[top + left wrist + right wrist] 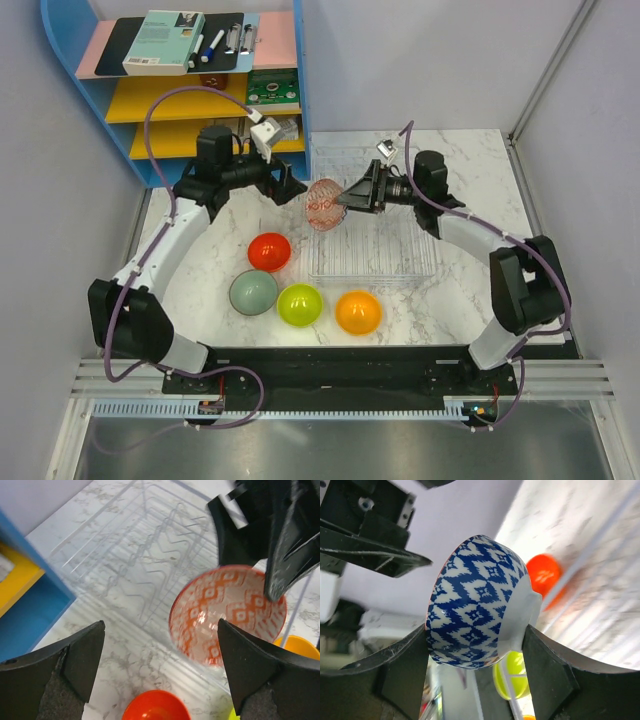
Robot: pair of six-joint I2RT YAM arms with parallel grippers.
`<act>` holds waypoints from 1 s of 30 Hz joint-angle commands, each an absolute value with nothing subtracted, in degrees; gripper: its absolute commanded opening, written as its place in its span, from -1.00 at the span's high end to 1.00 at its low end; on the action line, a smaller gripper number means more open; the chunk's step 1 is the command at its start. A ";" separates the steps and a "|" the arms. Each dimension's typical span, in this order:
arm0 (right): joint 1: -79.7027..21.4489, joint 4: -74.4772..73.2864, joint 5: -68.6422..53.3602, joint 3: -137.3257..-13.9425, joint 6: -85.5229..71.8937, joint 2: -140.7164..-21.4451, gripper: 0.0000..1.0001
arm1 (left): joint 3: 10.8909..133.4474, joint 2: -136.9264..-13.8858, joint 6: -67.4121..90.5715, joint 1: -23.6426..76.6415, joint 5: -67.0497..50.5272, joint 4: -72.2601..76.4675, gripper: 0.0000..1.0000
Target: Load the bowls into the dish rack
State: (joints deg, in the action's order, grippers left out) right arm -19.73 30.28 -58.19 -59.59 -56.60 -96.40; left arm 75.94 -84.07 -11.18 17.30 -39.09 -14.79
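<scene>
My right gripper [345, 198] [475, 632] is shut on the patterned bowl [325, 204] [475, 605], one finger on the red-white open side and the other on its foot. The bowl stands on edge over the left rim of the clear dish rack [380, 250] [125, 555], its red-white inside [227, 612] facing my left gripper [288, 186] [160, 630]. That gripper is open and empty, just left of the bowl. On the marble lie the red bowl [269, 251] [156, 706], grey-green bowl [253, 293], lime bowl [299, 305] and orange bowl [358, 312].
A blue-and-yellow shelf unit [180, 100] with a book, pens and a circuit board stands at the back left, close behind my left arm. Grey walls close in both sides. The loose bowls curve around the rack's near-left corner.
</scene>
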 commanded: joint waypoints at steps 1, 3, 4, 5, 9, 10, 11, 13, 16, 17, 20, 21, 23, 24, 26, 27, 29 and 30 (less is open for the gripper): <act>-15.65 7.64 -45.38 -67.13 -37.07 -90.01 1.00 | 74.98 -81.66 -10.11 10.39 -39.11 -15.47 -0.99; -14.25 3.80 -36.54 -69.34 -32.98 -87.81 1.00 | 72.34 -79.82 -10.11 6.62 -39.37 -15.82 -0.99; -13.98 -2.49 -33.34 -70.56 -28.26 -87.28 1.00 | 71.64 -79.11 -10.19 5.81 -38.24 -17.04 -0.99; -13.97 -3.94 -31.31 -72.23 -26.13 -86.23 1.00 | 70.33 -78.32 -10.28 4.93 -37.01 -17.57 -0.99; -14.15 -11.76 -18.04 -77.16 -17.51 -85.69 1.00 | 66.80 -74.28 -13.78 1.76 -30.51 -21.70 -0.99; -14.24 -14.82 -12.97 -79.78 -16.01 -85.95 1.00 | 64.80 -72.35 -14.06 1.67 -28.58 -22.23 -0.99; -14.59 -16.42 -10.48 -81.20 -13.39 -87.00 1.00 | 63.73 -71.55 -14.06 0.80 -26.91 -22.24 -0.99; -14.94 -21.34 -3.74 -85.77 -11.00 -89.02 1.00 | 61.09 -69.27 -14.68 0.27 -26.37 -23.11 -0.99; -17.39 -26.97 7.50 -91.39 -6.25 -92.27 1.00 | 58.54 -66.98 -16.08 -2.63 -28.03 -23.55 -0.99; -19.06 -27.94 10.86 -92.45 -3.54 -93.07 1.00 | 58.10 -66.45 -16.43 -2.98 -28.12 -23.55 -0.99; -21.79 -29.62 18.09 -94.66 0.95 -95.27 1.00 | 56.95 -65.66 -17.05 -4.22 -28.30 -23.20 -0.99; -22.23 -29.88 18.89 -94.92 1.75 -95.62 1.00 | 56.87 -65.57 -17.14 -4.39 -28.39 -23.20 -0.99; -23.03 -30.58 20.03 -95.01 2.63 -96.85 1.00 | 56.69 -64.95 -17.22 -5.01 -29.53 -23.20 -0.99; -23.11 -30.85 20.13 -95.01 2.98 -97.81 1.00 | 56.25 -64.69 -17.40 -5.10 -29.62 -23.20 -0.99; -23.20 -31.20 20.30 -94.75 3.51 -98.61 1.00 | 55.81 -63.90 -17.66 -5.54 -29.62 -22.94 -0.99; -23.20 -31.29 20.39 -94.31 3.69 -99.22 1.00 | 55.55 -63.72 -17.49 -5.80 -29.01 -22.77 -0.99; -23.20 -31.20 19.87 -93.69 3.87 -99.67 1.00 | 54.93 -63.11 -17.32 -6.33 -28.92 -21.89 -0.99; -23.20 -31.20 19.34 -93.17 4.13 -100.02 1.00 | 54.84 -62.93 -17.23 -6.42 -28.92 -21.88 -0.99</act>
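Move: My right hand already holds the patterned bowl by itself; its place, the far right part of the dish rack, lies about 14 cm ahead, 17 cm to the right and 17 cm below, with the orange bowl 23 cm back and 5 cm right. My open left hand has the red bowl some 9 cm back, 10 cm left and 25 cm below; the teal bowl is 21 cm back and 13 cm left, the green bowl 26 cm back and straight in line, both similarly low. With the patterned bowl kept in its grip, my right hand swings some 15 cm right and 12 cm forward over the rack, rising slightly then sinking about 6 cm at the end, while the wrist turns the fingers from pointing left to forward and down. My left hand, fingers staying wide open, draws away from the bowl, about 18 cm left and 7 cm down, turning some 30 degrees counter-clockwise. ##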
